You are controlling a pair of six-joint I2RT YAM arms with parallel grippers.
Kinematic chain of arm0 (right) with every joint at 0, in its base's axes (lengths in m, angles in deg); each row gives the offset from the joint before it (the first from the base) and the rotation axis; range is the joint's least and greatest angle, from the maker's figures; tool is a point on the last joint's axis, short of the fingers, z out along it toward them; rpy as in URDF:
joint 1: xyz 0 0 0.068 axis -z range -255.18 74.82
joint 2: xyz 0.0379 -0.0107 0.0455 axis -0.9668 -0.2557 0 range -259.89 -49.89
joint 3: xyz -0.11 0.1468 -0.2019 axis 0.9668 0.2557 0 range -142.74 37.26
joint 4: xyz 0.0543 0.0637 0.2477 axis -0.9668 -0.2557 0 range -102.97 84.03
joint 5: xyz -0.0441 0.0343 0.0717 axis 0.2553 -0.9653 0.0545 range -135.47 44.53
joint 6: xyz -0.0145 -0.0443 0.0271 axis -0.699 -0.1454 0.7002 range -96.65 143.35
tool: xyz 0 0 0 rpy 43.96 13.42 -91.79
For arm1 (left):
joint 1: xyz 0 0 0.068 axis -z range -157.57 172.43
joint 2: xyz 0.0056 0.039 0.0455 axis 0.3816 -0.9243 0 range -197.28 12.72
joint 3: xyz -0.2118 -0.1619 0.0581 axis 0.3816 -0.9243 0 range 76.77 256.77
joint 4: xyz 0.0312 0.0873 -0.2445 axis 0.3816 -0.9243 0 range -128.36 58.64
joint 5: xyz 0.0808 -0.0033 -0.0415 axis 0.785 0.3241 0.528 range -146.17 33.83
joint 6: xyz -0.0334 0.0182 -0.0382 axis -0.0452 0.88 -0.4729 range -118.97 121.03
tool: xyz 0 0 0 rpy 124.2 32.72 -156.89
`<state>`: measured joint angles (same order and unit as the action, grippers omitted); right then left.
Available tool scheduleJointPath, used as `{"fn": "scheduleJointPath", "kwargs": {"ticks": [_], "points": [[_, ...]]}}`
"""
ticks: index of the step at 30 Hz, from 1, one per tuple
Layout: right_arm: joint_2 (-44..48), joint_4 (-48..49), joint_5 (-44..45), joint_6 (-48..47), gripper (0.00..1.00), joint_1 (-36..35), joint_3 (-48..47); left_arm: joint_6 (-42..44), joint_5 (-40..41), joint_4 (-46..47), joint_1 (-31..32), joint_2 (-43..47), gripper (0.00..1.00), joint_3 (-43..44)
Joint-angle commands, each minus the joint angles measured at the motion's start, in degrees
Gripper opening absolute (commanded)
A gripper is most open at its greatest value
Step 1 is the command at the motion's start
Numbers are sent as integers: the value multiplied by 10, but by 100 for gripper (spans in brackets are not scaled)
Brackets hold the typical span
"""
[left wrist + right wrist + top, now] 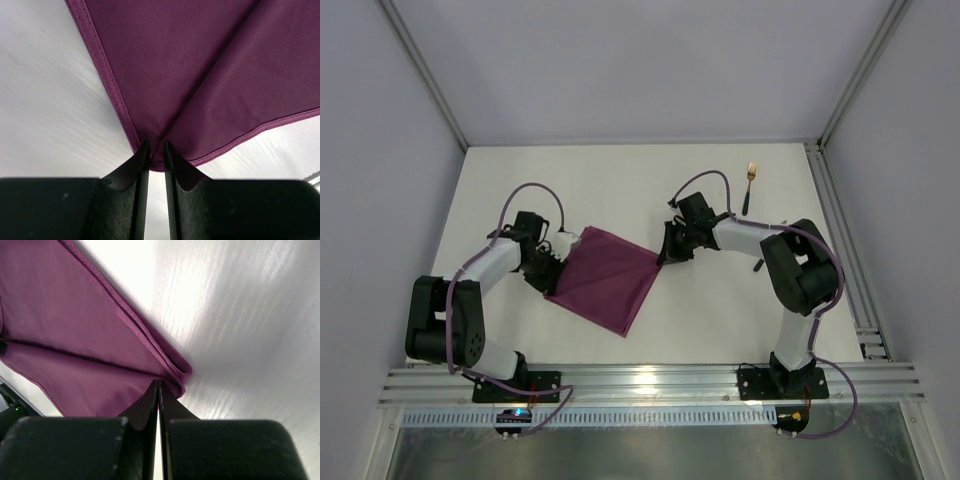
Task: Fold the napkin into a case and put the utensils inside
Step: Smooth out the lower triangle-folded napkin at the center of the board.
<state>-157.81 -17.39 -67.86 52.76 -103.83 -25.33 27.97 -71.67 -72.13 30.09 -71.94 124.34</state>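
The magenta napkin lies between the arms as a tilted four-sided shape. My left gripper pinches its left corner; in the left wrist view the cloth runs down into the narrow gap at the gripper. My right gripper is shut on the right corner, where the napkin shows doubled layers beside the gripper. A gold fork with a dark handle lies at the far right. No knife shows clearly; a short dark end pokes out by the right arm.
The white table is walled by grey panels on three sides. A metal rail runs along its right edge and another along the near edge, where both arm bases are bolted.
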Motion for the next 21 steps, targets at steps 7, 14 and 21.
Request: {"fn": "scheduleJointPath", "kwargs": {"ticks": [7, 14, 21], "points": [[103, -37, 49, -51, 4, -38, -21, -10, 4, 21, 2, 11, 19, -5], [97, -5, 14, -24, 4, -73, 13, -12, 6, 20, 2, 46, 20, 1], [84, 29, -1, -2, 4, -100, 37, -9, -3, 7, 2, 87, 21, 9]]}}
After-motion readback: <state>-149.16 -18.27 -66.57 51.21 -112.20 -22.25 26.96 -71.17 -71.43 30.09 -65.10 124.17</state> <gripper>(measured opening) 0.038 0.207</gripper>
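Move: The right hand's shut fingers are at the napkin's right corner, its tip about 1 cm ahead and 1 cm right. The middle of the lower-right edge, where this hand goes, lies some 7 cm back and 3 cm left, and the bottom corner 15 cm back and 7 cm left. The left hand's slightly parted fingers are at the left corner, about 1 cm back and level sideways, with the napkin's middle 2 cm ahead and 12 cm right. All lie about 1 cm below the hands. With fingers still shut, the right hand comes free of the napkin's right corner, rises about 5 cm, then swings back about 5 cm and left some 3 cm towards the lower-right edge, turning about 10 degrees counter-clockwise and already sinking a little at the end. The left hand first stays at the left corner, then lifts off nearly 3 cm with a slight forward drift, its fingertips tilting a little forward and their small gap kept. ##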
